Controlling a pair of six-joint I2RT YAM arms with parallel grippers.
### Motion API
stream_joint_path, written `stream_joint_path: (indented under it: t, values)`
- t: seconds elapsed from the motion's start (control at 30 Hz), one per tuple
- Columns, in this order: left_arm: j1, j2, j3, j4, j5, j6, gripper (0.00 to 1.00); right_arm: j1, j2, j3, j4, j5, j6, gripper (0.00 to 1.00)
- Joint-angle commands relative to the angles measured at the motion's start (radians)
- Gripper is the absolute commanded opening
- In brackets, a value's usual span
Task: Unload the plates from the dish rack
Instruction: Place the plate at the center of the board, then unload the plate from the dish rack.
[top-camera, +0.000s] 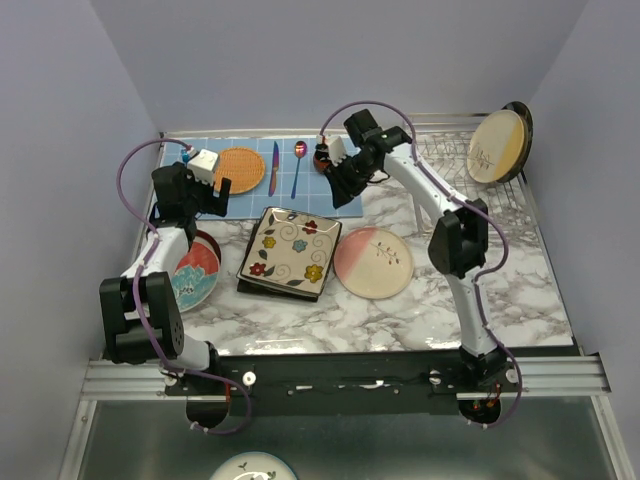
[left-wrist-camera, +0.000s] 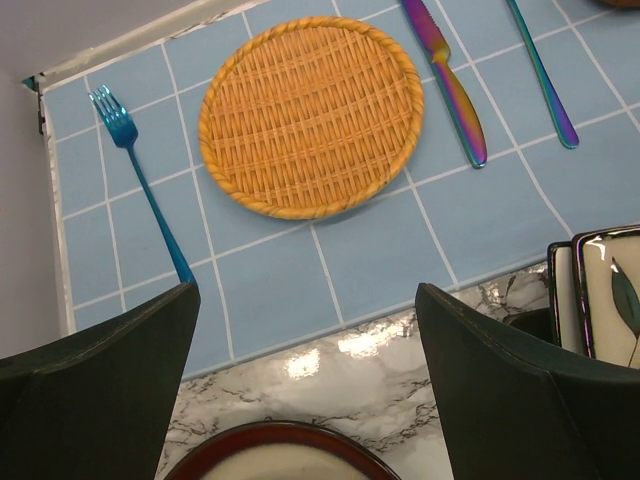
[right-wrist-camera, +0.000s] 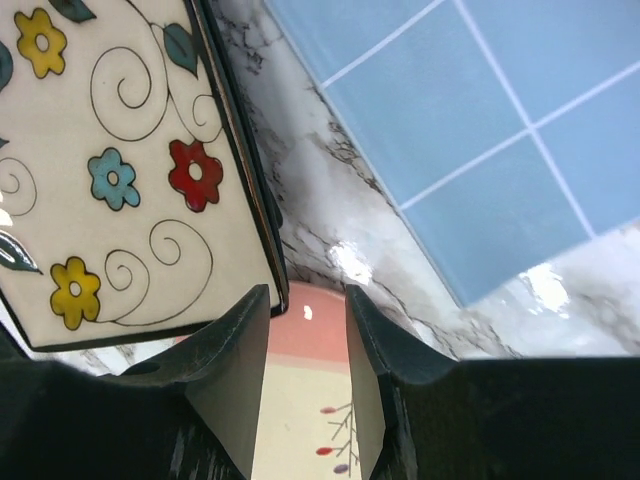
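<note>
The dish rack (top-camera: 455, 190) stands at the back right and holds a cream plate (top-camera: 497, 145) on edge, with a dark plate (top-camera: 523, 120) behind it. Several plates lie flat on the table, among them a square flowered one (top-camera: 290, 250) (right-wrist-camera: 110, 170), a round pink-and-cream one (top-camera: 373, 262) (right-wrist-camera: 305, 400) and a red-rimmed one (top-camera: 195, 272) (left-wrist-camera: 280, 455). My left gripper (top-camera: 210, 203) (left-wrist-camera: 305, 300) is wide open above the far rim of the red-rimmed plate. Raised near the blue mat's right corner, my right gripper (top-camera: 345, 190) (right-wrist-camera: 306, 300) is partly open, nothing between its fingers.
A blue tiled mat (top-camera: 250, 200) at the back carries an orange woven mat (top-camera: 239, 169) (left-wrist-camera: 310, 115), a blue fork (left-wrist-camera: 140, 180), a knife (top-camera: 274, 167) (left-wrist-camera: 450, 80) and a spoon (top-camera: 298, 165). A small dark-red cup (top-camera: 322, 157) sits behind my right gripper. Walls close in left, back and right.
</note>
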Motion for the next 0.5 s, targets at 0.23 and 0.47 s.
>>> stream_joint_path:
  t: [0.23, 0.47]
  values:
    - [-0.014, -0.097, -0.039, -0.057, 0.090, -0.071, 0.98, -0.095, -0.295, -0.246, 0.203, 0.332, 0.067, 0.41]
    - [-0.065, -0.140, -0.022, -0.120, 0.101, -0.097, 0.98, -0.360, -0.375, -0.221, 0.222, 0.426, 0.075, 0.41]
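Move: The next plate, the round cream one with the yellow rim, stands in the dish rack about 34 cm to the right of the right hand and some 11 cm ahead, roughly at its height. The flowered plate on the stack lies 10 cm back and 10 cm left, about 6 cm lower. The pink-and-cream plate is 13 cm back and 8 cm right, 10 cm down. From the left hand the rimmed plate is about 59 cm right, 10 cm ahead, a little lower. The flowered plate has already been let go, and the right hand, empty and half open, speeds away from it towards the rack: at first mostly up, then sweeping right and somewhat forward, about 13 cm right and 7 cm up in all, turning clockwise over 20 degrees. The left hand, fingers wide open and empty, eases about 4 cm right and back, rising slightly. ##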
